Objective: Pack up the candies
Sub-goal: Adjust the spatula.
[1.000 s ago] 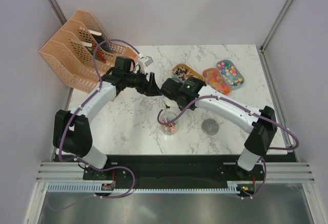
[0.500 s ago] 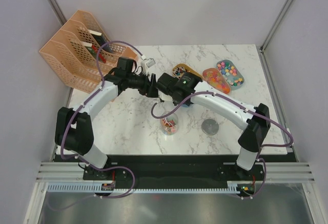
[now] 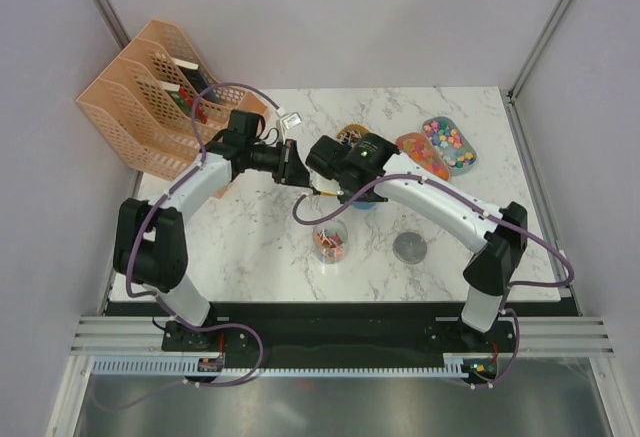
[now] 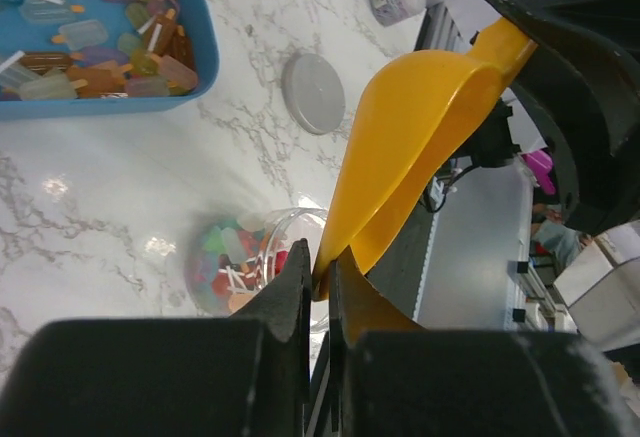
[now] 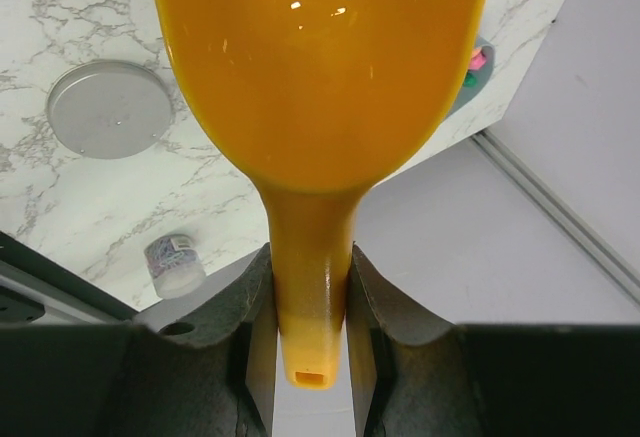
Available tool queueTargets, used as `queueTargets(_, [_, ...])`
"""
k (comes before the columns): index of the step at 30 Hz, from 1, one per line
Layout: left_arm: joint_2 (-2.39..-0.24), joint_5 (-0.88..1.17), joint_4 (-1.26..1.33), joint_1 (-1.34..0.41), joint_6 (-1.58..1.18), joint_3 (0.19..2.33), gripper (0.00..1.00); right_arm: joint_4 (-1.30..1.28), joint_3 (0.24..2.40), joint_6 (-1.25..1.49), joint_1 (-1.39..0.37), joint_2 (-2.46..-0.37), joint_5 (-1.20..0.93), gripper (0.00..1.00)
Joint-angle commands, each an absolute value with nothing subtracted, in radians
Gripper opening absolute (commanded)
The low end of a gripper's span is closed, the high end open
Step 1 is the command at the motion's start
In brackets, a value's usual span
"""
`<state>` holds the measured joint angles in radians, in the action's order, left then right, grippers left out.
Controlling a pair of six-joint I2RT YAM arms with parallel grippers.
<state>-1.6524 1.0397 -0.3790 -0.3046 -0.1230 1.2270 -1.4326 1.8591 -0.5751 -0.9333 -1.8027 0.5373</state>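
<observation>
A yellow-orange scoop [image 4: 420, 147] hangs in the air between both arms above the table. My right gripper [image 5: 310, 257] is shut on its handle [image 5: 312, 287]. My left gripper [image 4: 322, 257] is shut on the thin front lip of the scoop's bowl. Below it stands a clear jar [image 4: 235, 257] holding multicoloured candies [image 3: 330, 244]. More candies lie in a blue tray [image 4: 100, 107] and in oval trays [image 3: 450, 142] at the back right. In the top view the two grippers meet near the table's middle, with the left gripper [image 3: 301, 173] beside the right gripper [image 3: 335, 181].
A round grey lid [image 3: 409, 248] lies right of the jar. Peach file racks [image 3: 150, 87] stand at the back left. A small white-capped pot [image 5: 175, 265] sits near the table's edge. Purple cables loop off both arms over the table.
The right arm held the scoop nearly still above the table. The left gripper, open before, moved in and closed on the scoop's front lip.
</observation>
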Motion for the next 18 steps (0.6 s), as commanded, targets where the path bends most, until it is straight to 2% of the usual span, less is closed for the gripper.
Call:
queueTargets(1, [-1.681,1.155,-0.367,-0.322,-0.084,1.236,0.02,-1.420,1.847,-0.538,-0.948,-1.730,0.476,0.00])
queueTargets(7, [-1.707,1.388,-0.367,-0.314,-0.051,1.229,0.02,-1.419,1.812,-0.532,-0.948,-1.698,0.433,0.00])
queueTargets(8, [-1.715,1.419,-0.367,-0.313,-0.052,1.230,0.02,-1.419,1.810,-0.526,-0.948,-1.695,0.425,0.03])
queueTargets(9, [-1.721,1.446,-0.370,-0.313,-0.054,1.232,0.02,-1.416,1.809,-0.520,-0.946,-1.687,0.425,0.11])
queueTargets(11, [-1.732,1.514,-0.370,-0.311,-0.057,1.232,0.02,-1.414,1.810,-0.511,-0.943,-1.669,0.410,0.30])
queueTargets(13, [-1.738,1.551,-0.368,-0.311,-0.063,1.232,0.02,-1.411,1.812,-0.509,-0.934,-1.631,0.385,0.36])
queueTargets(14, [-1.741,1.560,-0.367,-0.310,-0.063,1.230,0.02,-1.405,1.809,-0.508,-0.921,-1.615,0.374,0.51])
queueTargets(18, [-1.756,1.592,-0.367,-0.311,-0.069,1.232,0.02,-1.353,1.757,-0.541,-0.885,-1.471,0.261,0.56])
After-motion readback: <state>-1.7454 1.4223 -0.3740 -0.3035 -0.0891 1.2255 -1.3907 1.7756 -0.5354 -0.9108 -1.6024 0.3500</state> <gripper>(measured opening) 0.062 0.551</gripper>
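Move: Both hands already hold the spatula, whose middle is some 6 cm to the left hand's right and 6 cm to the right hand's left. The jar of candies stands about 9 cm back of the left hand and 12 cm below, 1 cm to its right; from the right hand it is 8 cm back, 12 cm left. From the left hand, the blue tray is 7 cm right, 2 cm ahead, the lid 16 cm right, 9 cm back, both on the table. Backward together by some 4 cm, towards the jar, both hands carry the spatula, the left keeping its pinch on the scoop's lip while its fingers swing back and tip up, each about 15 degrees. The right holds the handle until late, then opens and rises some 2 cm, rolling about 15 degrees so that its left side lifts; one of its fingers comes clear of the handle. ##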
